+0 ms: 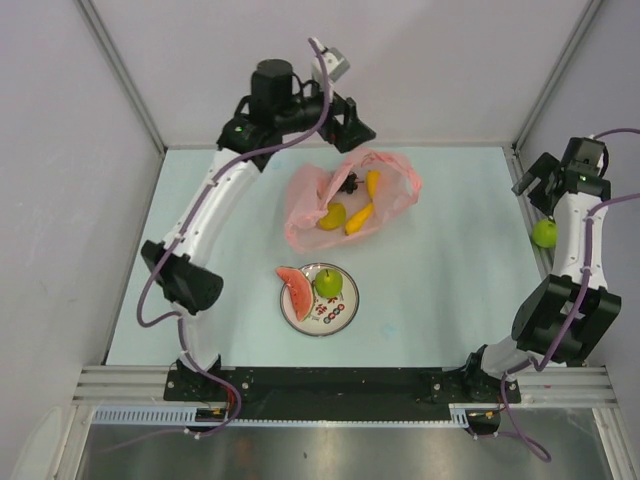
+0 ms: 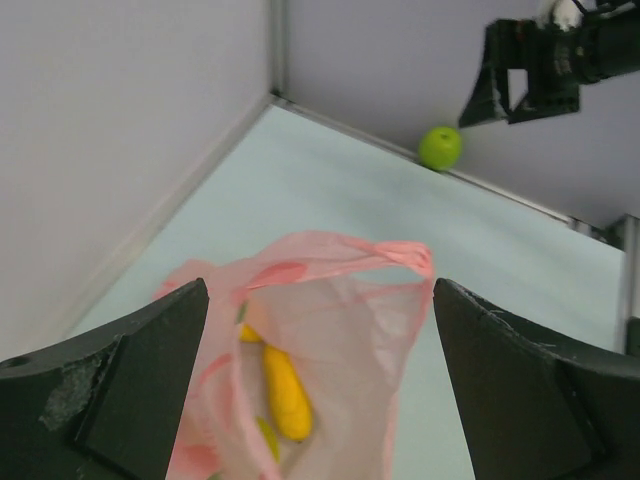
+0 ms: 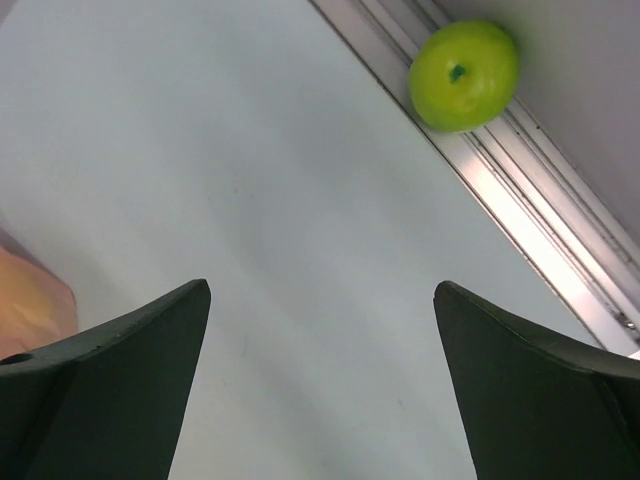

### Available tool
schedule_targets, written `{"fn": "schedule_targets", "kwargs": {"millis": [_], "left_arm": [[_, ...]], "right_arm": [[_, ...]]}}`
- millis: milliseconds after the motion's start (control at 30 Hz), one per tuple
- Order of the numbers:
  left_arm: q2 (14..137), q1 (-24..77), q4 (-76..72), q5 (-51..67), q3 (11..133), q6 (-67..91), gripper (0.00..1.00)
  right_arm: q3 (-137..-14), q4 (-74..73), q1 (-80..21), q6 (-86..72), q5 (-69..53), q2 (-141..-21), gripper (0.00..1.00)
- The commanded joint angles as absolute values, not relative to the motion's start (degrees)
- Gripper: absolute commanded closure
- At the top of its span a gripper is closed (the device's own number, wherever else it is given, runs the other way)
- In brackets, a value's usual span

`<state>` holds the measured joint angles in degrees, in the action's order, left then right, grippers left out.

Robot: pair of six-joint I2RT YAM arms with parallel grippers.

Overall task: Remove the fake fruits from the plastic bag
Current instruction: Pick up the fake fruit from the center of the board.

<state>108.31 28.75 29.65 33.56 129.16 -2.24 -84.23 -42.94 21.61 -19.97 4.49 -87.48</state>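
Observation:
The pink plastic bag (image 1: 352, 196) lies crumpled at the back middle of the table. Inside it show a lemon (image 1: 332, 216), a banana (image 1: 360, 218), another long yellow fruit and dark grapes (image 1: 350, 185). My left gripper (image 1: 352, 128) hovers open over the bag's far edge. In the left wrist view the bag (image 2: 350, 310) fills the gap between the open fingers (image 2: 150, 370), with the banana (image 2: 285, 395) visible inside. A green apple (image 1: 545, 233) rests against the right rail. My right gripper (image 3: 320, 290) stands open over bare table near the apple (image 3: 463, 75).
A white plate with a red pattern (image 1: 345, 312) sits in front of the bag, holding a watermelon slice (image 1: 295, 290) and a green pear (image 1: 329, 284). Walls close in the back and both sides. The metal rail (image 3: 540, 230) runs along the right edge.

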Motion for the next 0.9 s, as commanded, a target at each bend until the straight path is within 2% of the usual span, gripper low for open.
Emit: {"fn": "schedule_targets", "kwargs": {"millis": [0, 133, 200, 233, 333, 500, 567, 700, 800, 867], "left_arm": [[111.18, 34.09, 22.60, 40.78, 129.74, 5.35, 0.00], [113.72, 38.92, 9.17, 40.78, 122.79, 5.54, 0.00], [121.23, 42.26, 6.42, 40.25, 126.19, 6.93, 0.00], [124.33, 43.93, 5.46, 40.51, 131.95, 9.03, 0.00], [136.65, 47.62, 1.68, 40.35, 141.74, 14.59, 0.00], [144.74, 52.64, -6.50, 36.30, 142.20, 14.23, 0.00], [146.60, 54.14, -6.33, 35.34, 142.12, 14.24, 0.00], [143.97, 54.49, -6.24, 37.25, 136.59, 16.87, 0.00], [137.13, 53.44, -6.93, 39.63, 128.09, 19.07, 0.00], [132.21, 52.21, -11.40, 41.31, 117.02, 19.95, 0.01]], "right_arm": [[-86.48, -48.57, 21.79, -8.63, 1.56, -82.88, 0.00], [-89.37, -55.54, 27.50, -6.07, -2.69, -82.62, 0.00], [-89.65, -57.21, 30.57, -1.35, -7.01, -80.25, 0.00], [-89.39, -59.04, 31.46, -0.19, -11.64, -79.29, 0.00], [-87.37, -62.65, 32.43, 4.48, -13.88, -74.63, 0.00], [-84.90, -66.88, 32.61, 7.99, -12.22, -69.35, 0.00], [-85.34, -68.46, 31.73, 17.63, -16.34, -69.17, 0.00], [-87.62, -70.39, 25.86, 42.48, -13.99, -72.06, 0.00], [-88.94, -75.49, 17.68, 60.96, -3.28, -78.03, 0.00], [-88.77, -76.12, 13.21, 70.25, 7.00, -81.46, 0.00]]}}
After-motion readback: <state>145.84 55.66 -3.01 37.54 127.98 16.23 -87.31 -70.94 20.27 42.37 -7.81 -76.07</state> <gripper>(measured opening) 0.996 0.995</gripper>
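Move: The loose green fruit sits against the right-hand rail of the board, roughly 60 cm to my left hand's right, about level with it fore and aft and some 39 cm lower. The plastic bag is nearly beneath that hand, about 10 cm ahead and 4 cm right; the plate lies some 17 cm back and 3 cm left of it. From my right hand the green fruit is about 5 cm ahead, 13 cm right and 18 cm below. I sweep my open left hand off from over the bag, some 30 cm to the right and nearly as far down, drawing back a little, fingers swinging clockwise, to close in on the green fruit. My right hand, also open and empty, backs away from it about 12 cm, rising first and sinking again late, while swinging counter-clockwise some 60 degrees. ##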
